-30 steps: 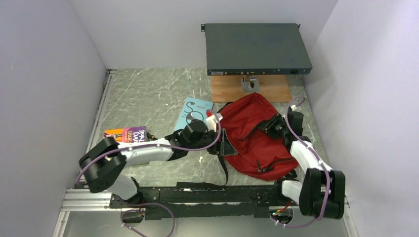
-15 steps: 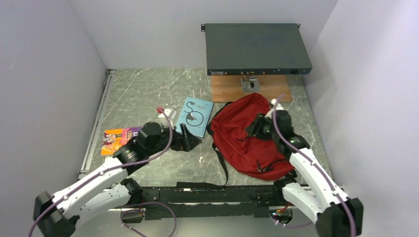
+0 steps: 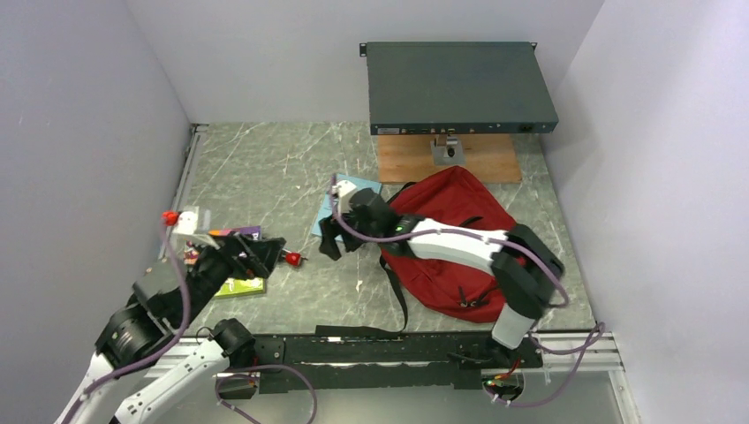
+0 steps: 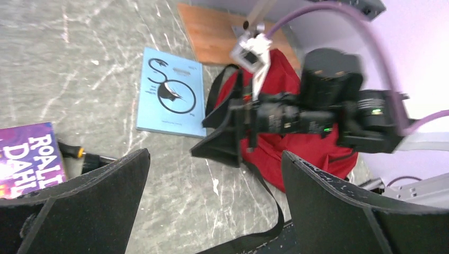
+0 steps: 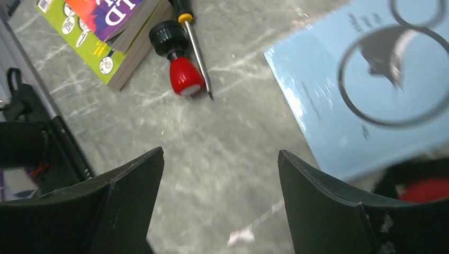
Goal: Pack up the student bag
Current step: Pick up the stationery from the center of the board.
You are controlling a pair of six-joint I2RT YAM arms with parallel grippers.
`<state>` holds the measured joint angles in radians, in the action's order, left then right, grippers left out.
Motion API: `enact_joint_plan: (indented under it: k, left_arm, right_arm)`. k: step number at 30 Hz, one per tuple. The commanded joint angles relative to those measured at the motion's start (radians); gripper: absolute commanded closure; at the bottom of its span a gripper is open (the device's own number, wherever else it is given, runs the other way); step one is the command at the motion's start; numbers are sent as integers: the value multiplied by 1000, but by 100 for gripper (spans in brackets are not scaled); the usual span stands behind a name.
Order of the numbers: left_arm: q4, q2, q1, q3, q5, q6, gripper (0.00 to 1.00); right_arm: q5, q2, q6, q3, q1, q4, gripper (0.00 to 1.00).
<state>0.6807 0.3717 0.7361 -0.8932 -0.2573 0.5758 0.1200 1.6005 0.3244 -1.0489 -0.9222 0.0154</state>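
Observation:
The student bag [image 3: 450, 243], dark red with black straps, lies right of the table's middle; the left wrist view shows it [image 4: 304, 145] behind the right arm. My right gripper [image 3: 330, 238] reaches across it and hangs open over bare table [image 5: 219, 159], just beside a light blue book [image 5: 370, 90] that is partly hidden under the arm [image 3: 321, 219]. My left gripper [image 3: 259, 256] stands open and empty [image 4: 214, 159] at the left, above a purple book [image 4: 26, 159] stacked on a green one [image 5: 100, 50].
A black-and-yellow-handled screwdriver [image 3: 290, 258] lies between the book stack and the blue book. A long black strap [image 3: 399, 300] trails from the bag toward the front rail [image 3: 353, 349]. A dark grey equipment box [image 3: 459, 87] and a wooden board [image 3: 446, 161] sit at the back.
The left arm pulled back from the bag to the book stack at the left. The right arm swung from the bag's right side across it to the blue book. Both grippers opened wider.

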Motion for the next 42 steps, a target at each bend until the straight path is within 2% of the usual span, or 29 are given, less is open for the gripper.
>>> enact_joint_plan:
  k: [1,7,14,18,22,31,34,37,41,42]
  left_arm:
    - [117,-93,-3,-38,-157,0,0]
    - [135,-186,-3,-23,-198,31,0]
    - [167,-216,-3,-17,-210,32,0]
    - [174,-232,-4,-14,-205,34,0]
    - [189,-246,-4,-15,-203,34,0]
    - [196,-250,-4,-8,-199,37,0]
    - [187,-246,-3,-2,-192,40,0]
    - [180,-234,-3,-1,-189,39,0]
    - [158,-209,-4,3,-181,41,0]
    - [150,-203,-4,3,-179,42,0]
  right_arm:
    - [86,193,-129,-161,-42,-173,19]
    - [66,359,-201,-281,-103,-212,20]
    - [-49,495,-252,-432,-173,-111,26]
    - [-101,526,-266,-450,-189,-96,30]
    - [-107,554,-278,-478,-201,-65,41]
    - [-177,579,-295,-463,-232,-73,41]
    - [-215,565,-293,-442,-234,-84,53]
    - [-228,521,-276,-407,-235,-110,76]
    - [-234,441,-246,-358,-234,-119,97]
    - [-235,402,-230,-334,-233,-119,100]
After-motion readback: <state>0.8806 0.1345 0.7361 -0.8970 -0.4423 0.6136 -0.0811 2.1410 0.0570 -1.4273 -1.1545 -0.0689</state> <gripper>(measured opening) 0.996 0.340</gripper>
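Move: About 15 cm to the right hand's left, straight level with it and some 10 cm lower, lies the red-and-black stationery piece. The screwdriver lies alongside, some 2 cm farther out and 2 cm farther left; the book stack is about 31 cm left and 3 cm back, the blue book about 15 cm ahead and 1 cm right, both also 10 cm below. From the left hand the stationery is roughly 8 cm ahead, 3 cm left and 29 cm below. Sweeping left about 14 cm and sinking some 10 cm, the right hand reaches the stationery's red end, the last few centimetres almost straight down; the wrist turns counter-clockwise and dips its fingers, which close from wide to pinch the red bulb. Fingers still open, the left hand draws aside some 7 cm left and slightly back, turning a little counter-clockwise. ##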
